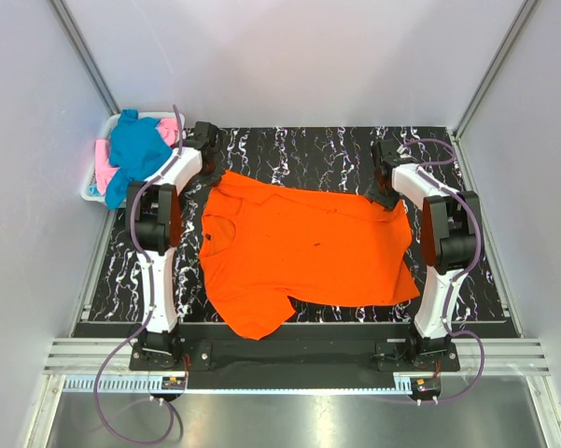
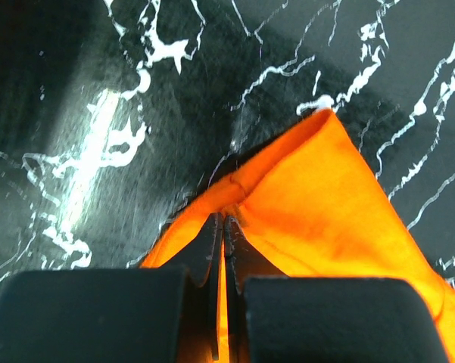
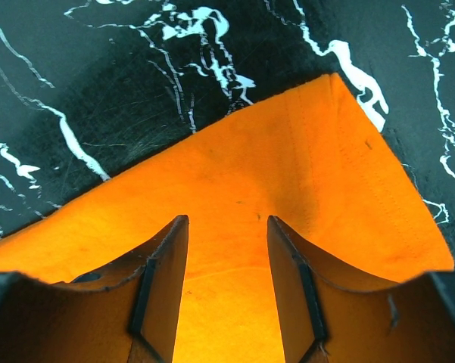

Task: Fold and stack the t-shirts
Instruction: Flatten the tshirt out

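The bright orange t-shirt (image 1: 308, 247) lies spread flat on the black marbled table (image 1: 289, 149), one sleeve hanging toward the near edge. My left gripper (image 1: 211, 170) is at the shirt's far left corner. In the left wrist view the left gripper (image 2: 225, 218) is shut on a raised fold of orange cloth (image 2: 325, 204). My right gripper (image 1: 385, 196) hovers at the far right corner. Its jaws stand open in the right wrist view, where the right gripper (image 3: 227, 219) has flat orange cloth (image 3: 272, 166) beneath it. A teal-blue t-shirt (image 1: 135, 149) and a pink t-shirt (image 1: 103, 174) lie crumpled in the basket.
The white plastic basket (image 1: 90, 189) stands on the table's far left corner, beside the left arm. Grey walls close in the back and both sides. A metal rail runs along the near edge behind the arm bases.
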Motion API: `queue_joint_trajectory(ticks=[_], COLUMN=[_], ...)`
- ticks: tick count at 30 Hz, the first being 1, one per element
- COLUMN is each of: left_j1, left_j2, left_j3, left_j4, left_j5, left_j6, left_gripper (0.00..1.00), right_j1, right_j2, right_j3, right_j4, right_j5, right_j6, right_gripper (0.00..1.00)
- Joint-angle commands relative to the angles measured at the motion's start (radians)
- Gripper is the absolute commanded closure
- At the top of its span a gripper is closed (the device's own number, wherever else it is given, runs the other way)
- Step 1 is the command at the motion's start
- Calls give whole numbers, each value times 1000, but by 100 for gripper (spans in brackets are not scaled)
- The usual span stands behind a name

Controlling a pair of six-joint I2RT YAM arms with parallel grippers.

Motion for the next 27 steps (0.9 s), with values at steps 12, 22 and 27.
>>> queue_joint_trajectory(ticks=[12, 22, 27], left_j1=[-27, -38, -39], left_j2=[-195, -201, -202], left_j3=[-102, -119, -130], left_j4=[33, 39, 39], left_j5=[12, 24, 24], left_j6=[12, 6, 5], left_gripper=[100, 100, 100], right_j1=[-45, -77, -77], right_j2=[-62, -88, -103], right_j3=[-24, -65, -91], right_j4=[-25, -30, -25], right_j5=[119, 83, 3], right_j6=[24, 29, 32], right_gripper=[45, 46, 47])
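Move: The left hand has the orange t-shirt between its shut fingertips. The shirt's far left corner lies about 4 cm ahead and 2 cm right of it, 2 cm lower; the white basket stands roughly 21 cm left and 6 cm ahead. The half-open right hand has the shirt's far right corner about 6 cm to its right and 3 cm ahead, 2 cm below, and the near right corner some 9 cm right and 28 cm back. Still pinching the cloth just inside the far left corner, the left hand lifts about 4 cm and settles back a centimetre, drawing back some 2.5 cm and slightly right. The right hand, low over the shirt with fingers staying half open, slides about 5 cm right towards the far right corner, then back some 2 cm, turning slightly clockwise. ##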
